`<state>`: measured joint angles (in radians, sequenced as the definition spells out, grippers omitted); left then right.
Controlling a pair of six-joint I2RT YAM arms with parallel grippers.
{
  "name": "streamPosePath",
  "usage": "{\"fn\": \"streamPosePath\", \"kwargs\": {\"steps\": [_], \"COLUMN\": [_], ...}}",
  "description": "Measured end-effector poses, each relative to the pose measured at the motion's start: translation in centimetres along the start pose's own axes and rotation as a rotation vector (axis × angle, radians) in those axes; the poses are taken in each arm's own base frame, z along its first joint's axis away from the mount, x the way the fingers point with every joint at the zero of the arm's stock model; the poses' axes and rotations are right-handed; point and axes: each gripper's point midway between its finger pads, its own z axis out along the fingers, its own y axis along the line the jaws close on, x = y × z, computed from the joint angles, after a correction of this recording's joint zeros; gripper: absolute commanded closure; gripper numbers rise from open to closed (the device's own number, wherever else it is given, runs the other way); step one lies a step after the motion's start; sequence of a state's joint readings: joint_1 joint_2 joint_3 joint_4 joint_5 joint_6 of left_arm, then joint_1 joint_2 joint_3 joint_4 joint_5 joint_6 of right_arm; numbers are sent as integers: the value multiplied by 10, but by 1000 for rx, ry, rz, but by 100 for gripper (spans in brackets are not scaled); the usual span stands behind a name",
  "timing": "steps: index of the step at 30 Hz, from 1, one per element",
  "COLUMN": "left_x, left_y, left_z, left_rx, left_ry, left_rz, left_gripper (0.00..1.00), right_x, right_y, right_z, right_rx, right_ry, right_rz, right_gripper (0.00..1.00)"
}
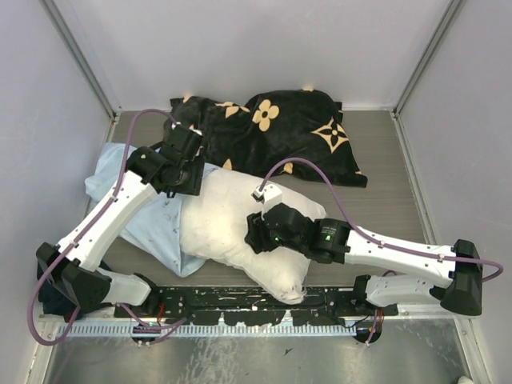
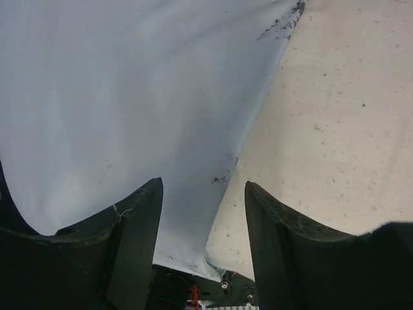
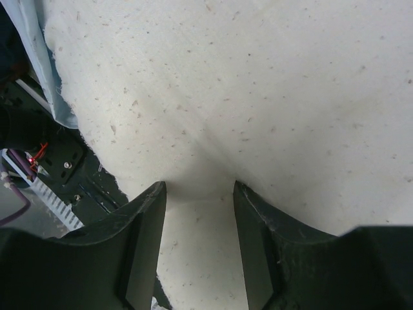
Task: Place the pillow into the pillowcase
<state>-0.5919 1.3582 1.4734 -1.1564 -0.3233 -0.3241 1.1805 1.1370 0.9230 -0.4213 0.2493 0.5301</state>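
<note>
The cream-white pillow (image 1: 232,220) lies in the middle of the table. Its left end lies against the light blue pillowcase (image 1: 148,212), which is spread at the left. My left gripper (image 1: 190,178) is over the place where the two meet. In the left wrist view it (image 2: 203,188) is open, with the pillowcase's (image 2: 116,97) soiled edge and the pillow (image 2: 335,116) between its fingers. My right gripper (image 1: 254,232) is on the pillow's middle. In the right wrist view it (image 3: 200,187) is open, and its fingertips (image 3: 155,194) press into the pillow (image 3: 258,84).
A black cloth with tan flower motifs (image 1: 280,132) lies bunched at the back, touching the pillow's far side. Grey walls enclose the table on the left, back and right. The arms' black mounting rail (image 1: 240,308) runs along the near edge, under the pillow's front corner.
</note>
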Motion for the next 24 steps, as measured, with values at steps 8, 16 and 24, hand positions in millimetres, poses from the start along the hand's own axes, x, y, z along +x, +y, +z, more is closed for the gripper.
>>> {"fn": "streamPosePath", "kwargs": {"steps": [8, 16, 24], "left_x": [9, 9, -33], "left_y": [4, 6, -15], "left_z": [23, 29, -6], "left_rx": [-59, -85, 45], "left_ry": [56, 81, -28], "left_rz": [62, 90, 6], "left_gripper": [73, 100, 100], "right_x": [-1, -2, -23], "right_y": [0, -5, -45], "right_z": [-2, -6, -69], "right_rx": [-4, 21, 144], "right_ry": [-8, -12, -153], "right_rz": [3, 17, 173], "right_gripper": [47, 45, 21]}}
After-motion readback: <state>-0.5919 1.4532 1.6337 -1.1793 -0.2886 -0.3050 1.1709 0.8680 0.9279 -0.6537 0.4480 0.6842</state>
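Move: The pillowcase's open edge runs between the left hand's parted fingers, the spot to grip about 3 cm below, 1 ahead and 1 left; the pillow's exposed middle is some 15 cm right and 9 back, the black cloth about 20 right and 14 ahead. From the right hand the pillow's middle lies about 3 cm ahead, 1 left and 3 below, and the edge spot some 13 ahead and 17 left. Left hand sinks, pinches the pillowcase edge, lifts 5 cm; right hand comes off the pillow, 7 cm rightward. ##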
